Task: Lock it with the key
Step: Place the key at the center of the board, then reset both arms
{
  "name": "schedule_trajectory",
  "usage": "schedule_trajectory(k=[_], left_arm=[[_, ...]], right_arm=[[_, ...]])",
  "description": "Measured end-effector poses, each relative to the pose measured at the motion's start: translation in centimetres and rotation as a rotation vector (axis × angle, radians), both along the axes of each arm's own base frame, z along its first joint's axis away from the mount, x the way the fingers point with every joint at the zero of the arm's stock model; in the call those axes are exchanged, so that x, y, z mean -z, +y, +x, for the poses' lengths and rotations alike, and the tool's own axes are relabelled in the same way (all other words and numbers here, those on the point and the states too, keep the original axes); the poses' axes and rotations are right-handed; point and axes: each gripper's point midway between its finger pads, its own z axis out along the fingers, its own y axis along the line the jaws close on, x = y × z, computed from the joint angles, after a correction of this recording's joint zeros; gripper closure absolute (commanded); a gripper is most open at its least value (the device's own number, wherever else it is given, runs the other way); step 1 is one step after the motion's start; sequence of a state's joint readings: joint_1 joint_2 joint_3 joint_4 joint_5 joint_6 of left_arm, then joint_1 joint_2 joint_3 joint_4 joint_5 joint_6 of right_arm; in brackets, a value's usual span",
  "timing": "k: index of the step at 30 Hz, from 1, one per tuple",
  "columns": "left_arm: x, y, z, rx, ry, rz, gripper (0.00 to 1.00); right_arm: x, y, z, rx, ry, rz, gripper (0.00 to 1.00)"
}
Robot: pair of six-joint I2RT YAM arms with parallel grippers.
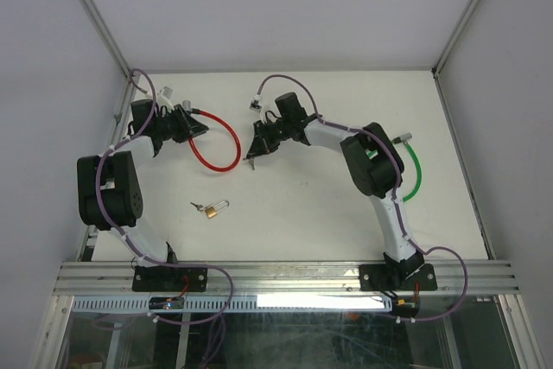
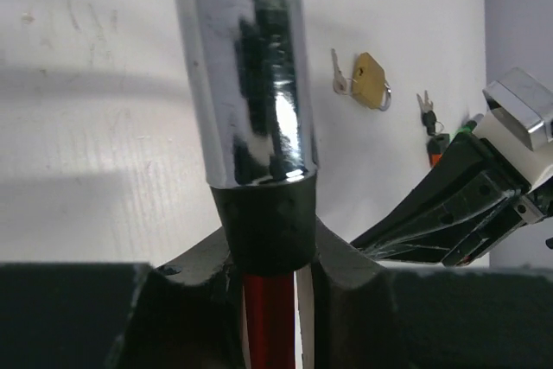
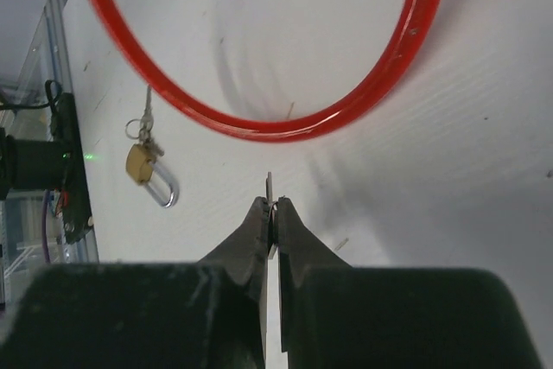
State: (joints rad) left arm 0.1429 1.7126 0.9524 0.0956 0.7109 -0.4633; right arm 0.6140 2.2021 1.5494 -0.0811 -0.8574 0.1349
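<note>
The lock is a red cable lock (image 1: 218, 140) with a chrome cylinder head (image 2: 251, 75) above a black collar (image 2: 268, 222). My left gripper (image 1: 194, 124) (image 2: 272, 300) is shut on it just below the collar, and the red cable runs down between the fingers. My right gripper (image 1: 252, 157) (image 3: 276, 213) is shut on a thin metal key (image 3: 270, 192), whose tip sticks out past the fingertips. The key tip hangs just short of the red cable loop (image 3: 259, 123), to the right of the lock head and apart from it.
A small brass padlock (image 1: 214, 208) (image 3: 147, 166) (image 2: 371, 82) with keys on a ring lies on the white table between the arms, nearer the bases. A green cable (image 1: 416, 170) curves beside the right arm. Metal frame posts stand at the table's far corners.
</note>
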Motion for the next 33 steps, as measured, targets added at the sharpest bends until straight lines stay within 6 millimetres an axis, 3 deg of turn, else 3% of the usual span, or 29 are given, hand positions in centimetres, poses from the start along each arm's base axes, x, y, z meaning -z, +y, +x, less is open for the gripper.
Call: schedule_trajectory(k=[5,9,13,16,18,20,25,29,33], left_arm=[[1.6,1.8,0.3,-0.073,0.038,0.104,0.49],[2.0,3.6,0.2,-0.149,0.055,0.198,0.39],[-0.9,5.3,0.5,-0.220,-0.026,0.290,0.28],[-4.4,6.6,0.5,-0.278,-0.126,0.362,0.11],[-6.9,7.4,0.1,-0.322,-0.196,0.404,0.01],[-9.5,8.2,-0.7,-0.375,-0.276,0.440,0.01],[-13.6,8.7,-2.5,-0.439,-0.418,0.461,0.01],[-14.5,6.8,-3.1,-0.384,-0.470,0.376,0.01],[-15.3,4.6,-4.0,-0.300,-0.494,0.271,0.01]], right_arm=[[3.2,1.4,0.5,0.040,0.046,-0.080,0.79],[4.1,1.4,0.0,0.047,0.057,-0.125,0.61],[3.5,1.3,0.9,0.048,-0.023,-0.151,0.50],[2.4,0.3,1.7,0.051,-0.112,-0.190,0.48],[0.5,-0.4,2.3,0.051,-0.183,-0.200,0.48],[-2.2,-1.1,2.9,0.054,-0.264,-0.192,0.48],[-11.3,-4.6,3.7,0.084,-0.513,-0.146,0.43],[-18.2,-9.2,2.5,0.118,-0.727,-0.133,0.19],[-22.8,-14.6,0.4,0.157,-0.885,-0.150,0.01]])
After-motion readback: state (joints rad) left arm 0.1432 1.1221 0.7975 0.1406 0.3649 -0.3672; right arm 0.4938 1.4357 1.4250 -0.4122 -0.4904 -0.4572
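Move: The key pinched in the right fingers goes to the board about 5 cm below and 2 cm left of the right hand, level in reach. From that hand, the red lock's loop centres some 12 cm left and 7 cm ahead; the near padlock 12 cm left and 12 cm back; the far brass padlock 11 cm right and 14 cm ahead. The left hand's spot for the red lock's head is roughly 4 cm ahead, 7 cm left and 6 cm below; the key's spot is 14 cm right, 8 cm back and 10 cm below. Lower the right gripper about 4 cm with the key beside the red loop, open to let go, then climb steeply some 27 cm, swinging right towards the far padlock, rolling about 50 degrees and opening wide. Meanwhile carry the left gripper left and slightly down while opening to free the red lock; rise some 17 cm, turning back right near the top. ##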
